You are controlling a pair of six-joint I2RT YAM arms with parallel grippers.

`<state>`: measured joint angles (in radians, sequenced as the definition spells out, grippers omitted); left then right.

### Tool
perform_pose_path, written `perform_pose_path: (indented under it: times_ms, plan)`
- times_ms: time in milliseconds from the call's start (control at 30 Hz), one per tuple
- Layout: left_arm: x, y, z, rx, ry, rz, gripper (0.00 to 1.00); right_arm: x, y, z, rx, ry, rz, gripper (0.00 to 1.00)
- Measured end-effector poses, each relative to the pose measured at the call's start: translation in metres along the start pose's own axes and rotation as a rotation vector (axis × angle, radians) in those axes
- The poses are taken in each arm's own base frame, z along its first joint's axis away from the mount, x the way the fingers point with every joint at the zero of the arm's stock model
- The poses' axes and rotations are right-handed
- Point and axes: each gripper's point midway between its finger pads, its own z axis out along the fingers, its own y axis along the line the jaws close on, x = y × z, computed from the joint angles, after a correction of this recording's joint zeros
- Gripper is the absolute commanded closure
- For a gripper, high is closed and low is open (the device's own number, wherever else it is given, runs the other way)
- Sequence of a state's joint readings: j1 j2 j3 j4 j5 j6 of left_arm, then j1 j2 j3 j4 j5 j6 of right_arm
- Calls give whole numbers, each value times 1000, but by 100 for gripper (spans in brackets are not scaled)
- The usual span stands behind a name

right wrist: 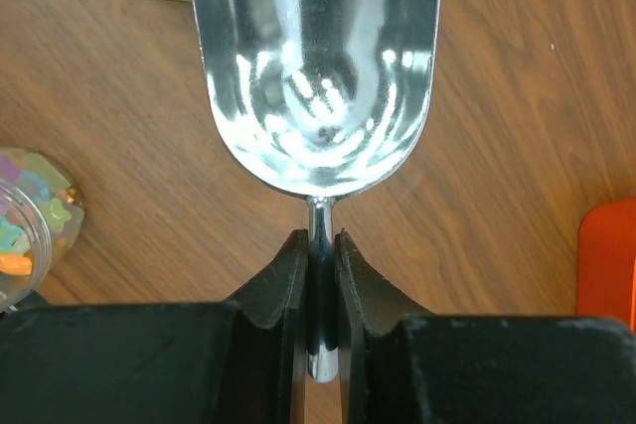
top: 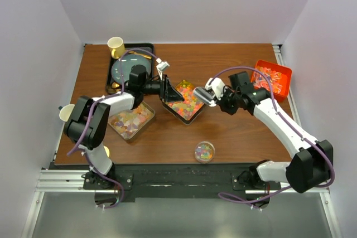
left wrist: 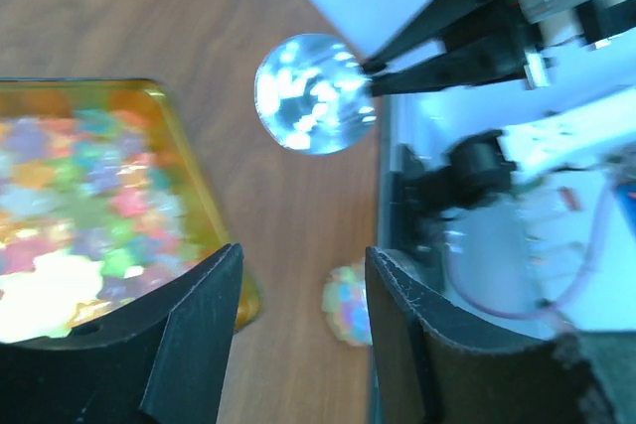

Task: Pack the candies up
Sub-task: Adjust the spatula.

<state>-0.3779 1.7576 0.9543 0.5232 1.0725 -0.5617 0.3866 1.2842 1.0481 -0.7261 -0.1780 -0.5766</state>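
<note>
Bright multicolour candies (top: 188, 100) fill a gold square tray (left wrist: 199, 196) at the table's middle. My left gripper (top: 170, 92) stands open at that tray's left corner; in the left wrist view its left finger (left wrist: 194, 325) overlaps the tray's rim, and wood and part of a small candy jar show in the gap (left wrist: 303, 265). My right gripper (top: 215, 90) is shut on the handle of a metal scoop (right wrist: 318, 76), whose bowl is empty and hangs just right of the tray. A small clear jar (top: 204, 151) near the front edge holds some multicolour candies.
A second tray of pastel candies (top: 132, 120) lies front left. An orange bin of red-white candies (top: 271, 77) sits at the back right. A black tray (top: 111, 71) with a dark plate and a yellow cup (top: 115, 44) occupies the back left.
</note>
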Motion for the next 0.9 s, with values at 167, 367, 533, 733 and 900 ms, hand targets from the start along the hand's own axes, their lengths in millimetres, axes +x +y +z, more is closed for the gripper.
perform_pose_path:
  times_ms: [167,367,533,733,900]
  plan:
    - [9,-17,3,149,22,-101,49,-8,11,2,-26,-8,-107,100]
    - [15,-18,6,190,43,-180,53,-17,26,5,-59,-18,-204,100]
    - [15,-18,6,193,45,-210,64,-20,34,6,-76,-13,-273,100]
    - [15,-18,6,194,42,-218,93,-28,38,4,-73,-18,-319,100]
    - [14,-7,8,161,17,-238,100,-35,34,3,-46,-21,-330,90]
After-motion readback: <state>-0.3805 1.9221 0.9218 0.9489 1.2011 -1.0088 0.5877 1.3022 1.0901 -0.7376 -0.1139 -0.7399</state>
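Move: The right hand grips the spatula by its handle; the middle of the shiny scoop lies about 7 cm left and 5 cm ahead of that hand. From the open left fingers the scoop is some 9 cm to the right, 1 cm ahead and about level. The gold candy tin lies about 14 cm below the left fingers, 3 cm ahead and 1 cm right; the candy jar stands 19 cm back and 9 cm right of them, also 14 cm below. The left fingers close from just over half open to nearly shut and pinch the lip of the spatula's scoop, which the right hand, keeping its grip on the handle, brings about 5 cm left to them while turning some 15 degrees counter-clockwise. The left hand first draws back about 2 cm, tilting its wrist, waits there, then edges forward as the fingers shut. ##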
